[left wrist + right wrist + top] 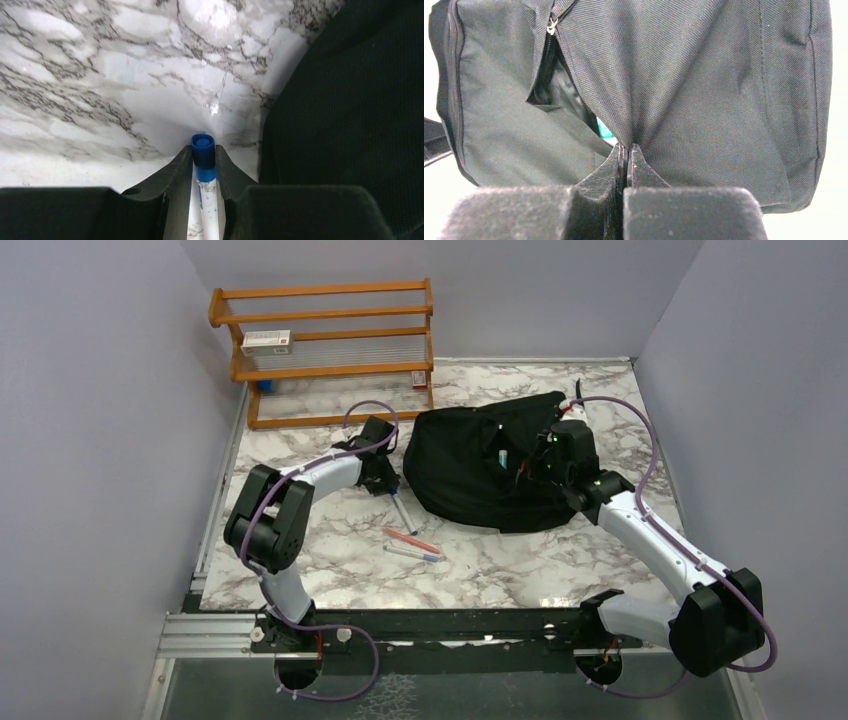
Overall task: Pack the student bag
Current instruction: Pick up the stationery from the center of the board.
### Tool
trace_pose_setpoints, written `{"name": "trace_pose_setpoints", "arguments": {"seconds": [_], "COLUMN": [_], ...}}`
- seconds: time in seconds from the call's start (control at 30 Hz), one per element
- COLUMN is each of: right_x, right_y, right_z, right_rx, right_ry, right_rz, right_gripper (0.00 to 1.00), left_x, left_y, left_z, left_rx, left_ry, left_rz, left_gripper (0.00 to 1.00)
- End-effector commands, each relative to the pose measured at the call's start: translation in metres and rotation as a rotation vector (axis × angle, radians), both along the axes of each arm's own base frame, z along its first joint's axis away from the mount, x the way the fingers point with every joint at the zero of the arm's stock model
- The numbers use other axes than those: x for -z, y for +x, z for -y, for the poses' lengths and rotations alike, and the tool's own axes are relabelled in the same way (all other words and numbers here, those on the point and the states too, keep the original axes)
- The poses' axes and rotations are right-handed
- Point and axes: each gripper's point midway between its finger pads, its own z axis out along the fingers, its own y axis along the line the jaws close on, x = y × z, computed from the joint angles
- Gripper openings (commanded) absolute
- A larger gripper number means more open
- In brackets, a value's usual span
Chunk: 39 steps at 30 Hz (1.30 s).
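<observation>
The student bag (480, 480), black and soft, lies at the table's middle right. Its pocket gapes open (549, 85), and something green (605, 131) shows inside. My right gripper (627, 146) is shut on a fold of the bag's fabric at the edge of that opening, seen from above over the bag's right half (535, 462). My left gripper (385, 485) sits low on the table just left of the bag (350, 110). Its jaws press both sides of a white marker with a blue cap (209, 200), which is tilted with its blue end up off the marble.
An orange pen (411, 540) and a grey-blue pen (412, 553) lie on the marble in front of the bag. A wooden shelf (330, 350) stands at the back left with a small box (266, 339) on it. Walls close in on the left and right.
</observation>
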Motion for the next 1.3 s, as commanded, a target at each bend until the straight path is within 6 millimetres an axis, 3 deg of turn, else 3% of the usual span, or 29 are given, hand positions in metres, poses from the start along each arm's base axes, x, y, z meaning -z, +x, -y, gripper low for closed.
{"name": "trace_pose_setpoints", "arguments": {"seconds": [0.0, 0.33, 0.5, 0.7, 0.93, 1.27], "right_x": [0.006, 0.007, 0.006, 0.007, 0.010, 0.011], "right_y": [-0.010, -0.013, -0.013, -0.013, -0.013, -0.013], "right_z": [0.009, 0.012, 0.012, 0.011, 0.009, 0.010], "right_rx": [0.015, 0.021, 0.018, 0.016, 0.012, 0.013], "right_ry": [-0.039, -0.045, -0.046, -0.041, -0.034, -0.041], "right_rz": [-0.025, -0.025, -0.020, -0.020, -0.026, -0.029], "right_gripper": [0.01, 0.01, 0.01, 0.01, 0.01, 0.01], "left_x": [0.011, 0.005, 0.010, 0.012, 0.010, 0.023], "left_y": [0.013, 0.056, 0.063, 0.055, 0.038, 0.006], "left_z": [-0.015, -0.023, -0.023, -0.028, -0.022, 0.019], "left_rx": [-0.004, 0.100, 0.184, 0.191, 0.180, 0.223], "left_ry": [0.036, 0.052, 0.097, 0.119, 0.104, 0.099], "left_rz": [-0.008, 0.038, 0.010, -0.011, -0.027, -0.078], "left_gripper": [0.22, 0.24, 0.30, 0.50, 0.53, 0.52]}}
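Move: The blue-capped marker's cap is already between the left fingertips; the marker's middle lies about 5 cm back and 3 cm right of the left hand, about 1 cm lower. The black bag's middle is some 20 cm right and 6 cm ahead of that hand. The pink marker lies 12 cm back and 4 cm right, the white pen 15 cm back and 4 cm right. From the right hand, the blue-capped marker is about 25 cm left, 5 cm back and 14 cm below. Drag the blue-capped marker by its cap with the left gripper, forward along the bag's left side, low over the table, about 7.5 cm in all, turning the wrist some 10 degrees clockwise. Open the fingers to about half towards the end of that reach to let go of the cap, then ease back and to the right, roughly 2.5 cm each, keeping the fingers open and astride the marker, the right finger up against the bag. Keep the right gripper's hold on the bag. ##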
